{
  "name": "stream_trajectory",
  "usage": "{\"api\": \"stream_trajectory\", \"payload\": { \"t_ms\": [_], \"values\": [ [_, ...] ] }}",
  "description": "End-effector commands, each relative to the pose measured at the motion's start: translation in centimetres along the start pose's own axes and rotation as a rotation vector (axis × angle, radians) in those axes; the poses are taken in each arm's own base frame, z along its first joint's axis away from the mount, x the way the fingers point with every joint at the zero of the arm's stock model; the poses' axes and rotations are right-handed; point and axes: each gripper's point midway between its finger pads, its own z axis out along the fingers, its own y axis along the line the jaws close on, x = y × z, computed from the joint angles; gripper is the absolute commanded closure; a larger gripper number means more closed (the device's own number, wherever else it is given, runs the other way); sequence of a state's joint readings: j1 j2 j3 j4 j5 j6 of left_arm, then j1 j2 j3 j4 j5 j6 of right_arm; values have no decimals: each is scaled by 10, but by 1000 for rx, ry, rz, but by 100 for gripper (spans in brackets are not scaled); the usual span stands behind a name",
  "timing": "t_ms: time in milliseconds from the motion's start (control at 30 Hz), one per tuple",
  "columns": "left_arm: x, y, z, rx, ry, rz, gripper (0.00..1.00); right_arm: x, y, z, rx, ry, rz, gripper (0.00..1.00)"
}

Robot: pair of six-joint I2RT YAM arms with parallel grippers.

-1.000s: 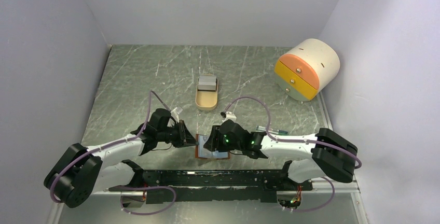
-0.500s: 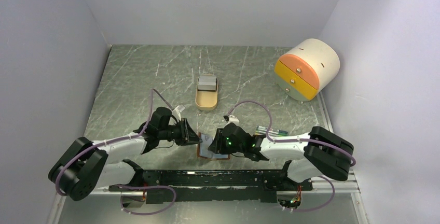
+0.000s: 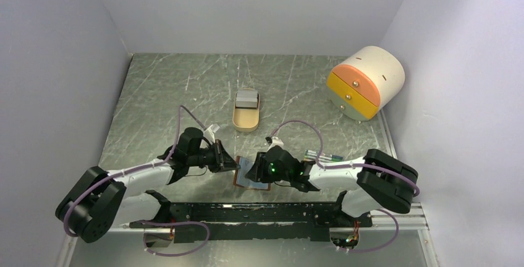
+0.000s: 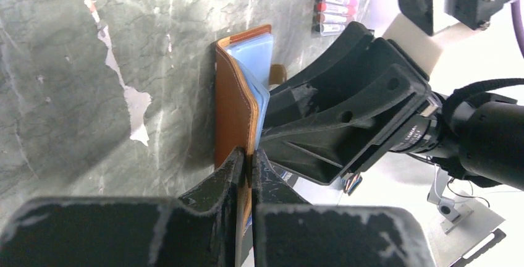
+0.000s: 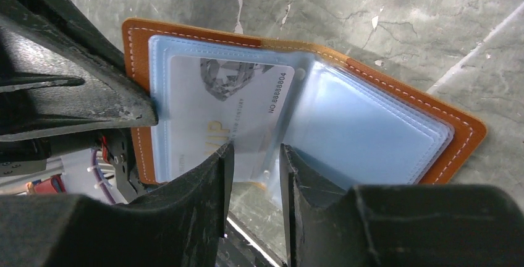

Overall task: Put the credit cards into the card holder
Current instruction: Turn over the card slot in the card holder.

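Note:
The card holder (image 3: pixel 249 178) lies open near the table's front edge, brown leather with clear blue sleeves (image 5: pixel 364 128). My left gripper (image 4: pixel 248 159) is shut on the edge of its leather cover (image 4: pixel 233 94), holding that flap raised. A white credit card (image 5: pixel 225 103) printed "VIP" sits inside the left sleeve. My right gripper (image 5: pixel 255 156) hovers at the holder's near edge. Its jaws stand apart around the middle fold of the sleeves, pinching nothing. In the top view the left gripper (image 3: pixel 233 164) and the right gripper (image 3: pixel 255 172) nearly meet over the holder.
A tan tray (image 3: pixel 246 122) at mid-table holds a small grey stack that looks like cards (image 3: pixel 246 99). Coloured pens (image 3: pixel 322 155) lie beside my right arm. A cream and orange drawer unit (image 3: pixel 364 81) stands at the back right. Grey walls close in on three sides.
My left gripper rose a little at the holder's left edge and closed on the cover. The right gripper's jaws narrowed a little and the right arm crept slightly left.

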State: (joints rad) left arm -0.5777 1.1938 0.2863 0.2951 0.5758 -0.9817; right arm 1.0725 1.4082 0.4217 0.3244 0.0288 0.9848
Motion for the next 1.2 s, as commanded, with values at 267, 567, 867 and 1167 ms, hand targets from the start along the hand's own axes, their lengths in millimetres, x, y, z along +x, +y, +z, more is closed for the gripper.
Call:
{"api": "stream_trajectory", "payload": {
  "t_ms": [267,567,867,1167],
  "values": [
    [-7,-16,-7,35,-43,35,91,-13,11,-10,-80,-48,42,52],
    [-5,-31,-9,106,-28,28,91,-24,34,-16,-216,-87,98,39],
    [-9,-45,-21,141,-74,58,91,-23,58,-12,-361,-62,106,36],
    [-14,-31,-21,54,-102,38,91,-20,47,-3,-303,-51,109,38]
  ]
}}
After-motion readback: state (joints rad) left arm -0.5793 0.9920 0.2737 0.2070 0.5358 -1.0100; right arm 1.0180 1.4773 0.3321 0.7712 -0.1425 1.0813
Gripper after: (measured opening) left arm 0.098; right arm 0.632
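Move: The card slot, with the card in it, lies right at the right hand's open fingertips: its middle is roughly 1 cm ahead, 1 cm to the left and 1 cm below. The holder's right inner pocket is about 4 cm to the right, level fore and aft and some 2 cm lower; the card tray stands about 20 cm straight ahead. From the left hand, still pinching the cover's left edge, the slot is around 3 cm right, 1 cm back and 2 cm below. With one fingertip working at the card slot's free left edge, the right hand spreads its fingers and climbs about 4 cm, then swings some 3 cm left towards the left gripper, tilting nearly 20 degrees so the fingers point less steeply down. The left hand keeps its pinch on the cover and lifts it about 3 cm, mostly in the second half. ##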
